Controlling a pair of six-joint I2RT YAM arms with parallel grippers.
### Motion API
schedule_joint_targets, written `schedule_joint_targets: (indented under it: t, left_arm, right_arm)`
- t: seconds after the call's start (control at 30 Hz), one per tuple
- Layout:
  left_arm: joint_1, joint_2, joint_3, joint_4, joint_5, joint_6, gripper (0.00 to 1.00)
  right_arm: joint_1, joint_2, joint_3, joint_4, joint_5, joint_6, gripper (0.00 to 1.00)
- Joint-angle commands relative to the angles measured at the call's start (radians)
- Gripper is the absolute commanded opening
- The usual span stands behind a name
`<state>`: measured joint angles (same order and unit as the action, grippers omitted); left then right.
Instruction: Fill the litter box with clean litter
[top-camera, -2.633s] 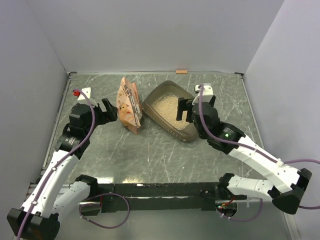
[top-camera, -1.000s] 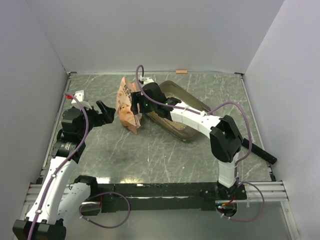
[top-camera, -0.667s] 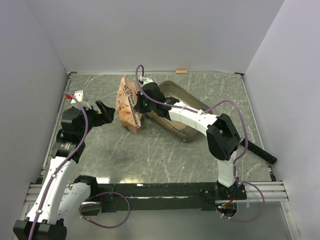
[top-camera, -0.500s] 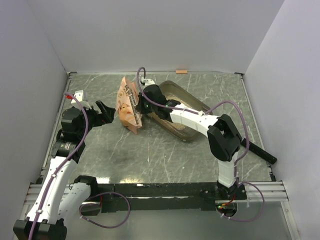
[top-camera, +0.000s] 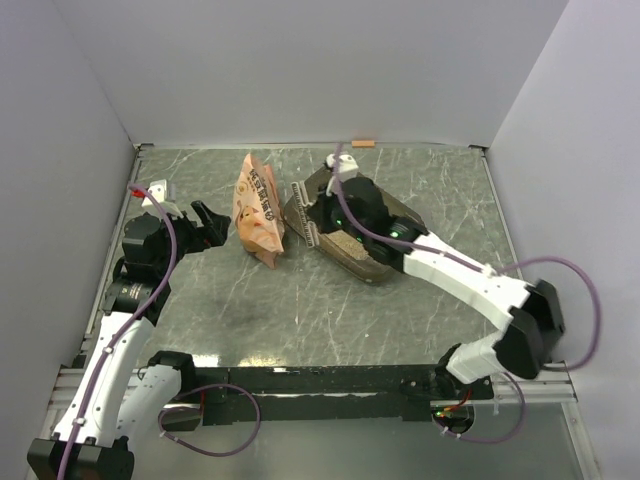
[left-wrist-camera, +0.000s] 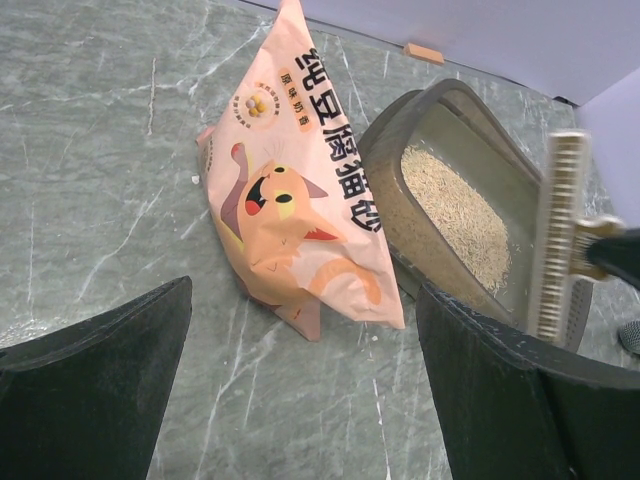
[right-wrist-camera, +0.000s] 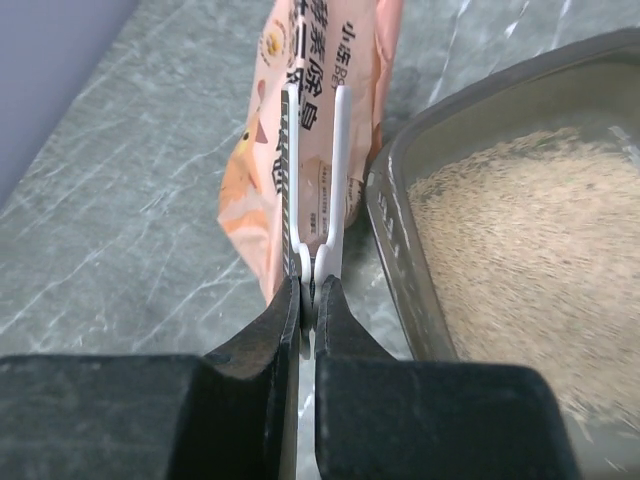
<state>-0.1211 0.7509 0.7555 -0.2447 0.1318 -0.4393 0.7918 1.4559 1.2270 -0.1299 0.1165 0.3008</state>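
Note:
The litter box (top-camera: 372, 268), a dark tray, sits at mid-table and holds pale beige litter (left-wrist-camera: 452, 208). The orange bag (top-camera: 257, 207) stands just left of it, upright and leaning. My right gripper (top-camera: 322, 216) is shut on a white slotted scoop (top-camera: 305, 220), held edge-on over the gap between the bag and the box's left rim. In the right wrist view the scoop (right-wrist-camera: 316, 160) rises from my right gripper (right-wrist-camera: 308, 290), with the bag (right-wrist-camera: 262, 150) behind it and the litter (right-wrist-camera: 520, 230) to its right. My left gripper (top-camera: 208, 225) is open and empty, left of the bag.
A small tan strip (top-camera: 362, 143) lies at the back wall. Grey walls close in the table on three sides. A few loose granules (left-wrist-camera: 372, 335) lie by the bag's lower corner. The right arm stretches across the box from the right.
My right gripper has drawn back rightward from the bag to the box's left rim, with the white scoop in it, and its arm has swung out right. The left arm stays put.

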Motion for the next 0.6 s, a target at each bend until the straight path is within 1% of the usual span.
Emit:
schedule_joint_targets:
  t: [0.0,0.1,0.2,0.27,0.4,0.47,0.57]
  left_arm:
    - [0.005,0.002,-0.008,0.044,0.011,-0.01,0.97]
    - [0.003,0.001,-0.005,0.041,0.011,-0.012,0.97]
    - [0.005,-0.012,-0.013,0.051,0.023,-0.013,0.97]
    - [0.005,-0.012,-0.015,0.051,0.025,-0.015,0.97]
    - [0.005,-0.008,-0.015,0.051,0.031,-0.015,0.97]
    - [0.005,-0.007,-0.016,0.053,0.037,-0.016,0.97]
    - [0.005,0.001,-0.018,0.051,0.038,-0.016,0.97]
  right_arm:
    - [0.006,-0.153,-0.086,-0.098,0.009,-0.046,0.0]
    - [0.007,-0.27,-0.178,-0.138,0.014,-0.04,0.0]
    - [0.011,-0.365,-0.239,-0.232,0.011,-0.037,0.0]
    - [0.014,-0.42,-0.277,-0.301,-0.026,-0.037,0.0]
    - [0.023,-0.477,-0.317,-0.404,-0.089,-0.051,0.0]
    - [0.021,-0.473,-0.323,-0.462,-0.112,-0.052,0.0]
    - [0.026,-0.456,-0.353,-0.496,-0.185,-0.049,0.0]
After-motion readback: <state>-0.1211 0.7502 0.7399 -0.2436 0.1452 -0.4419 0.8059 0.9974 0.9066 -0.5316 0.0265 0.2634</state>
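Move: The right gripper already holds the clip. Its goal, the bare table just in front of the litter box, lies about 13 cm back, 10 cm right and 24 cm below. The litter box's middle is some 14 cm ahead and 11 cm right, about 22 cm lower; the litter bag about 13 cm ahead, 13 cm left and 15 cm lower. From the idle left gripper, that table spot is roughly 9 cm back, 31 cm right and 25 cm below. Keep the clip pinched and carry it with the right gripper back and to the right, about 16 cm across, away from the litter bag and towards the open table in front of the litter box. Let the hand rise slightly first, then sink to about 6 cm below its starting height, tipping the fingers some 15 degrees further down. ##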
